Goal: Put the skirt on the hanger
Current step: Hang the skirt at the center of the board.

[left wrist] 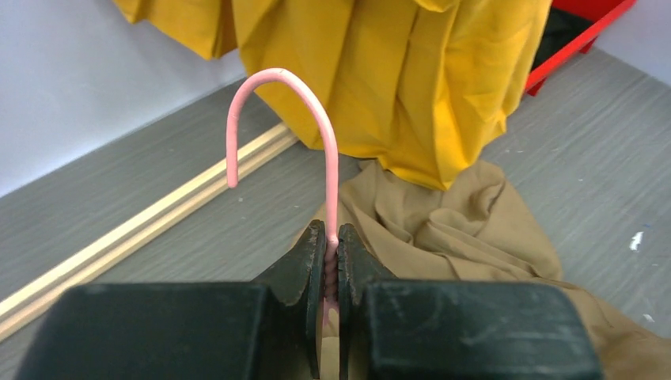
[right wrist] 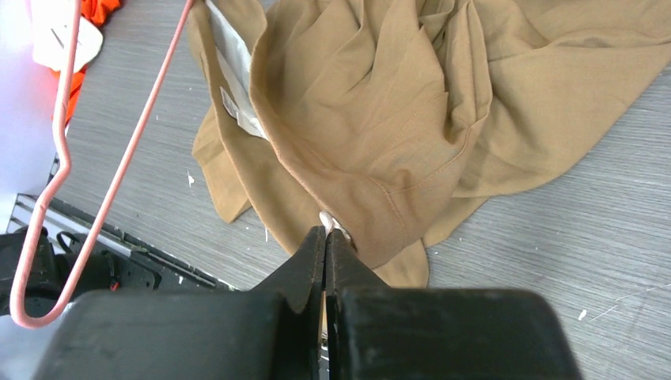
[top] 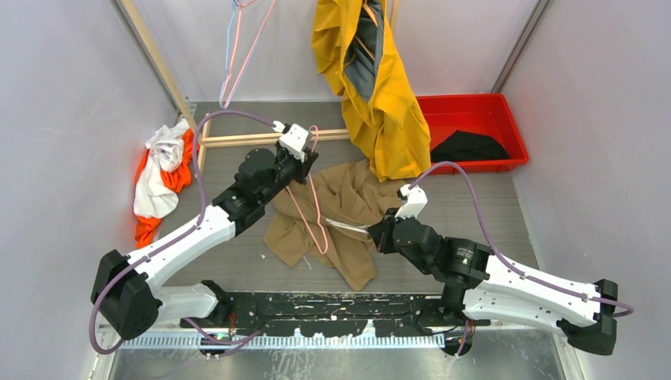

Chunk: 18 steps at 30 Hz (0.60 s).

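Observation:
The tan skirt (top: 348,198) lies crumpled on the grey table between both arms. A pink wire hanger (top: 312,210) slants over its left side. My left gripper (left wrist: 331,237) is shut on the hanger's twisted neck, and the hook (left wrist: 273,75) rises above the fingers. In the top view the left gripper (top: 305,162) sits at the skirt's far left corner. My right gripper (right wrist: 325,234) is shut on the skirt's (right wrist: 380,119) near edge, with a bit of white lining at its tips. The hanger's shoulder (right wrist: 119,174) hangs to its left. From above, the right gripper (top: 372,232) is at the skirt's right side.
A yellow garment (top: 372,87) hangs at the back, just behind the skirt. A red bin (top: 506,119) with black cloth (top: 471,146) stands at the back right. Orange and white clothes (top: 162,170) lie at the left wall. A wooden rail (top: 253,138) crosses behind. More hangers (top: 237,55) hang above.

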Tool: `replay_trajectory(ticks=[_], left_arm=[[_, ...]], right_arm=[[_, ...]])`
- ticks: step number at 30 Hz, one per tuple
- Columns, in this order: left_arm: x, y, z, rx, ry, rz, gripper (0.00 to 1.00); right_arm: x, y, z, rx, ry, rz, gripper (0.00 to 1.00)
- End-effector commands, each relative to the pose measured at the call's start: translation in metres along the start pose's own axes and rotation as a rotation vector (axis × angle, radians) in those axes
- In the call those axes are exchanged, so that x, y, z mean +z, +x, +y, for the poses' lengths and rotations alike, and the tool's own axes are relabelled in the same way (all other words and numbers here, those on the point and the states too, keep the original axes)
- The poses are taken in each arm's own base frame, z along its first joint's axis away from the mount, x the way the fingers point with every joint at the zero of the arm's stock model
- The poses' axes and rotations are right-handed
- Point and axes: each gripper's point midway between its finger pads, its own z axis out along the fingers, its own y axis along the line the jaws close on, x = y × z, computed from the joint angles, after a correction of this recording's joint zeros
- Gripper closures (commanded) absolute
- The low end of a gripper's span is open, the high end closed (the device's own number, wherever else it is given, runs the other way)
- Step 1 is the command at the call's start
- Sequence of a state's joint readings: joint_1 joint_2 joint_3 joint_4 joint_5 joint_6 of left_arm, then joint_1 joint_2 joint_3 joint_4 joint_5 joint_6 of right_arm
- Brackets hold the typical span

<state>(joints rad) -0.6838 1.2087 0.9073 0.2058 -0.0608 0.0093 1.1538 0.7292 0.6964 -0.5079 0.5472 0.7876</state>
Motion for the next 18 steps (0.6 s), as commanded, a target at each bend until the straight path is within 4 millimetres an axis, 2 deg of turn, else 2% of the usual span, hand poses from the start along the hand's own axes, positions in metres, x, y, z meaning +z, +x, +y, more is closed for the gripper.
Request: replay_trajectory(ticks=[1, 5, 7, 10, 18], left_arm=[[0.005, -0.019, -0.008, -0.096, 0.046, -0.089, 1.00], [0.015, -0.019, -0.009, -0.124, 0.051, -0.082, 1.00], [0.024, -0.005, -0.009, -0.131, 0.060, -0.047, 0.98], [0.027, 0.004, -0.007, -0.145, 0.077, -0.023, 0.93], [0.039, 0.040, 0.002, -0.182, 0.123, 0.037, 0.91]], right_arm=[[-0.002, -0.014, 0.030, 0.022, -0.110, 0.003, 0.97], [0.002, -0.012, 0.036, 0.003, -0.134, 0.041, 0.97], [0.004, -0.013, 0.035, 0.001, -0.125, 0.050, 0.97], [0.007, -0.012, 0.033, 0.007, -0.122, 0.063, 0.97], [0.016, 0.000, 0.027, 0.027, -0.122, 0.110, 0.97]])
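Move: The left hand holds the pink hanger by its neck; the skirt's waist opening lies about 15 cm back, 8 cm right and 14 cm below, the yellow garment's hem some 18 cm right, 2 cm ahead and 18 cm below. The right hand pinches the waistband: the opening's middle is about 2 cm ahead, 6 cm left and 4 cm below, the hanger's lower end about 5 cm back, 10 cm left, at its height. Left hand lowers its hanger some 5 cm, edging forward, while right brings the pinched waistband 2 cm left. ##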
